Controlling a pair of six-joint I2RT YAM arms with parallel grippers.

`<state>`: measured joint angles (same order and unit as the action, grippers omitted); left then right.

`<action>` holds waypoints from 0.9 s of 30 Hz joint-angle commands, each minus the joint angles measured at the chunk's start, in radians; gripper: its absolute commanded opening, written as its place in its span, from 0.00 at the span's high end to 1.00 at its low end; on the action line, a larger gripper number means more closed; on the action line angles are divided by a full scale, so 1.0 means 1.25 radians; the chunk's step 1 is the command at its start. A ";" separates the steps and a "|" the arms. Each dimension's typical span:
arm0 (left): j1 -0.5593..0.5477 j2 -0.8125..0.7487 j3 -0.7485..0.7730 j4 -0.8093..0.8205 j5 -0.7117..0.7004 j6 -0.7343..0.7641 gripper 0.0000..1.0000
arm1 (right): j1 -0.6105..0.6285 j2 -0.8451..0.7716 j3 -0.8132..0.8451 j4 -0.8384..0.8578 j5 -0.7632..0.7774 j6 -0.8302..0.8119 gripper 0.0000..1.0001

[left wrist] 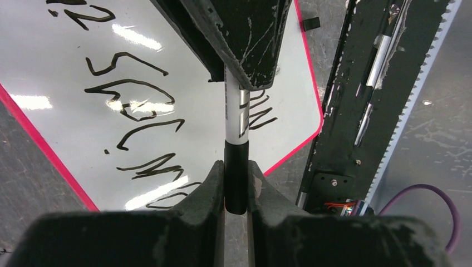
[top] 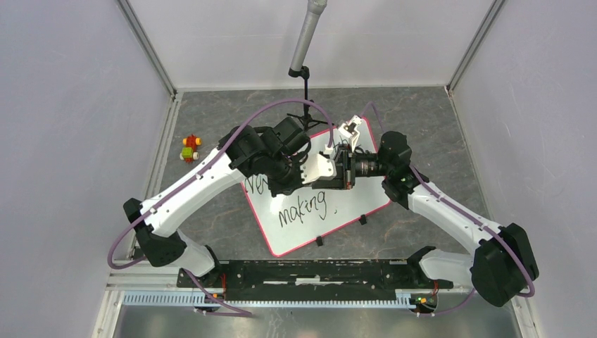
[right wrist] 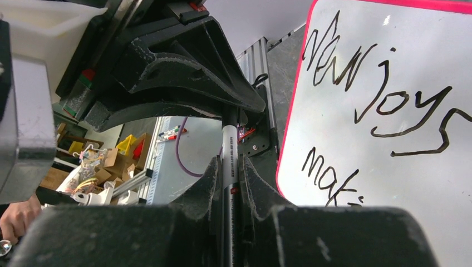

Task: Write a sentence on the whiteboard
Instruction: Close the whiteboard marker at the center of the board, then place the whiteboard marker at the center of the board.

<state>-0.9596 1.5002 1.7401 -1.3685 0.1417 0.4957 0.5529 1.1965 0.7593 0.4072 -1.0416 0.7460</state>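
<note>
The whiteboard lies tilted on the table, pink-rimmed, with the sentence in black cursive on it; its words also show in the left wrist view and the right wrist view. Both arms meet above the board's middle. My left gripper is shut on the black cap end of a marker. My right gripper is shut on the grey barrel of the same marker. From above, the left gripper and right gripper face each other, and the marker between them is hidden.
A small red, yellow and green toy sits at the far left. A black stand rises behind the board. A white bracket on one gripper's wrist shows near the board's far corner. A black rail runs along the near edge.
</note>
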 commanded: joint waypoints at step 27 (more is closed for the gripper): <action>0.793 -0.184 -0.239 0.208 0.309 -0.117 0.98 | -0.347 -0.059 0.219 -0.492 -0.092 -0.520 0.07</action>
<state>-0.1299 1.2770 1.5158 -1.1210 0.4679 0.3443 0.1474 1.1496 0.9730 0.1436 -1.1595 0.4366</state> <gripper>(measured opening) 0.200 0.923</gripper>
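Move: The capped marker lies level between the grippers: its middle is about 5 cm right of the left hand, which grips the black cap, and about 1 cm left of the right hand, which grips the barrel. From the left hand, the whiteboard's middle is about 6 cm ahead, 7 cm right and 24 cm below; the word "making" is 1 cm ahead, 4 cm right and equally low; the toy car is roughly 20 cm ahead, 29 cm left and 23 cm below. Hold both grippers nearly still on the marker for a moment, keeping cap and barrel pressed together. Then open the right gripper wide, let go of the barrel and draw it off right, forward and up, some 14 cm. Keep the left grip on the cap end and swing the marker left and forward, slightly up, about 18 cm towards the toy car's side, turning it some 45 degrees counter-clockwise. ##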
